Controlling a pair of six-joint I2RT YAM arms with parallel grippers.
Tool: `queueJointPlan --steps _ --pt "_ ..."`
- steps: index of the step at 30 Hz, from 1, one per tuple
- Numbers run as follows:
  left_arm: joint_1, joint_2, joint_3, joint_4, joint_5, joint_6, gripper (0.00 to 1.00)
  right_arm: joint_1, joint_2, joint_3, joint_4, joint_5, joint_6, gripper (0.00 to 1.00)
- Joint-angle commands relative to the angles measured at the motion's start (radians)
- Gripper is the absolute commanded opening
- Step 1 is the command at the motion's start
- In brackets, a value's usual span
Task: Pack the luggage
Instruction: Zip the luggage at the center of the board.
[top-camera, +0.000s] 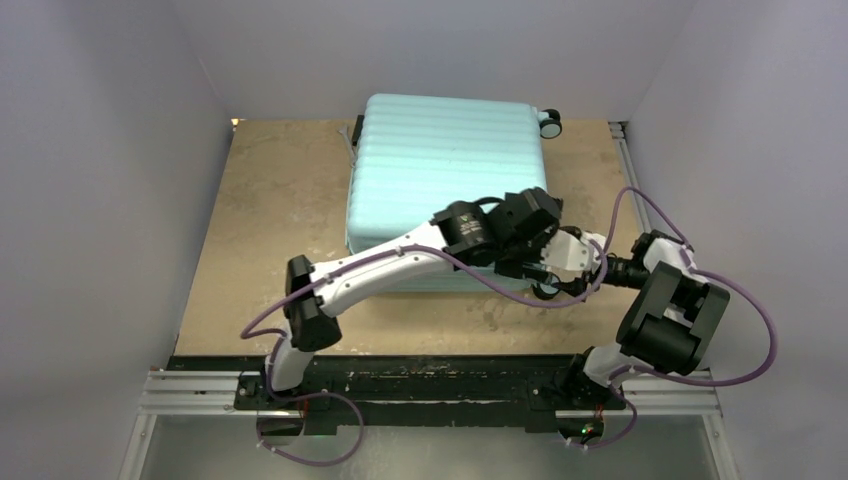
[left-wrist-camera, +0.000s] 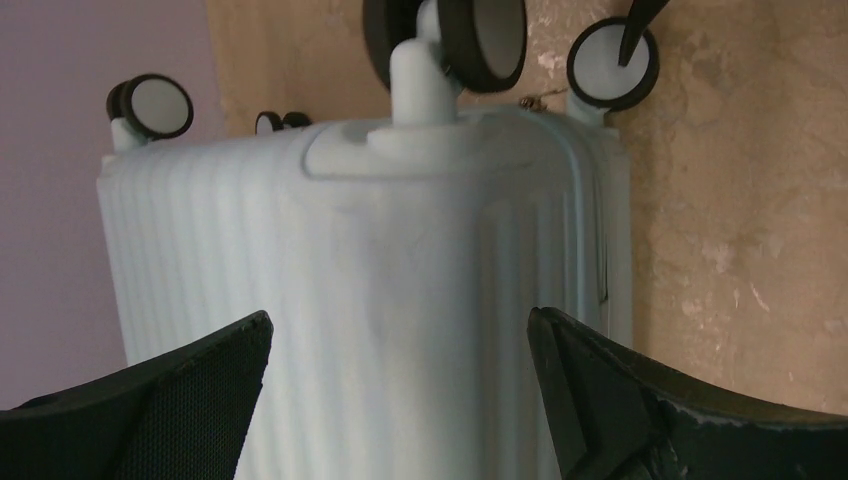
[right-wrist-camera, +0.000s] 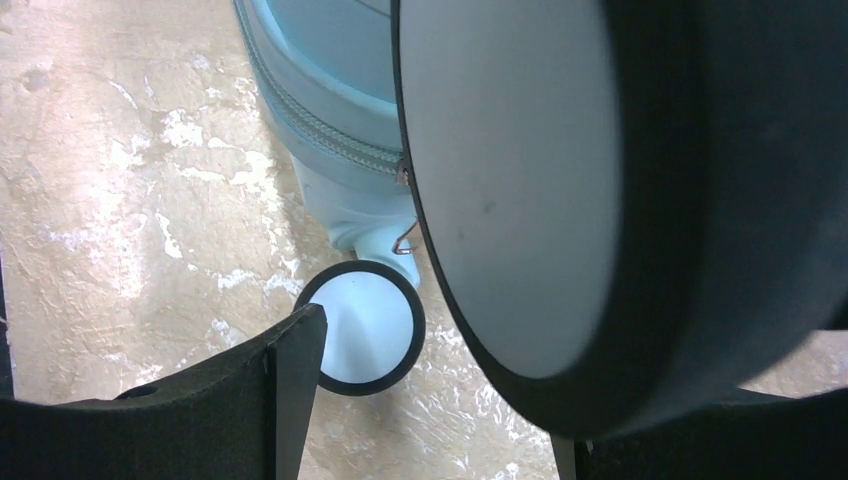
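The luggage is a pale mint ribbed suitcase lying flat and zipped shut at the back of the table. My left gripper hangs over its near right end, open wide. In the left wrist view the ribbed shell fills the gap between the gripper's fingers. My right gripper is at the near right corner, among the wheels. In the right wrist view a big black-rimmed wheel sits between that gripper's fingers, against the right one. A gap remains beside the left finger. A second wheel stands beyond it.
The tan board lies bare left of the suitcase except for a metal tool. Another wheel sticks out at the far right corner. The zipper seam runs round the case. White walls close in on three sides, and a metal rail runs along the right edge.
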Motion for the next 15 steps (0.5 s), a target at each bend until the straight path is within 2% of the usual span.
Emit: queueJointPlan --steps 1,5,12,15 --pt "-0.032 0.095 0.085 0.153 -0.042 0.005 0.99 -0.002 -0.030 -0.011 -0.018 -0.027 -0.010 0.76" --pt "-0.034 0.125 0.081 0.287 -0.044 -0.023 0.99 -0.008 -0.005 0.017 0.062 -0.041 0.160 0.73" --pt "-0.059 0.182 0.088 0.387 -0.015 -0.023 0.99 -0.082 0.086 0.101 0.126 -0.058 0.326 0.73" --pt "-0.063 0.222 0.117 0.399 -0.009 -0.019 0.99 -0.131 0.119 0.130 0.087 -0.057 0.279 0.73"
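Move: The left hand, open above the closed luggage's right end, has the upper near wheel about 11 cm to its right, 2 cm ahead and some 7 cm below. The right hand, low at the near right corner, has the zipper pull about 6 cm to its left, 4 cm ahead and level in height. From the right hand, the lower near wheel is 5 cm left, 2 cm ahead and 5 cm down, and the upper near wheel 4 cm left, 2 cm ahead and 9 cm up. The left hand carries on about 9 cm to the right towards the upper near wheel at the luggage's end, dipping some 4 cm and then rising about half of that again as its fingers, still wide open, tip up by about 10 degrees. The right hand first stays by the near corner, then draws off to the right and a little forward, away from the lower wheel, turning about 10 degrees clockwise with its fingers open and holding nothing. ##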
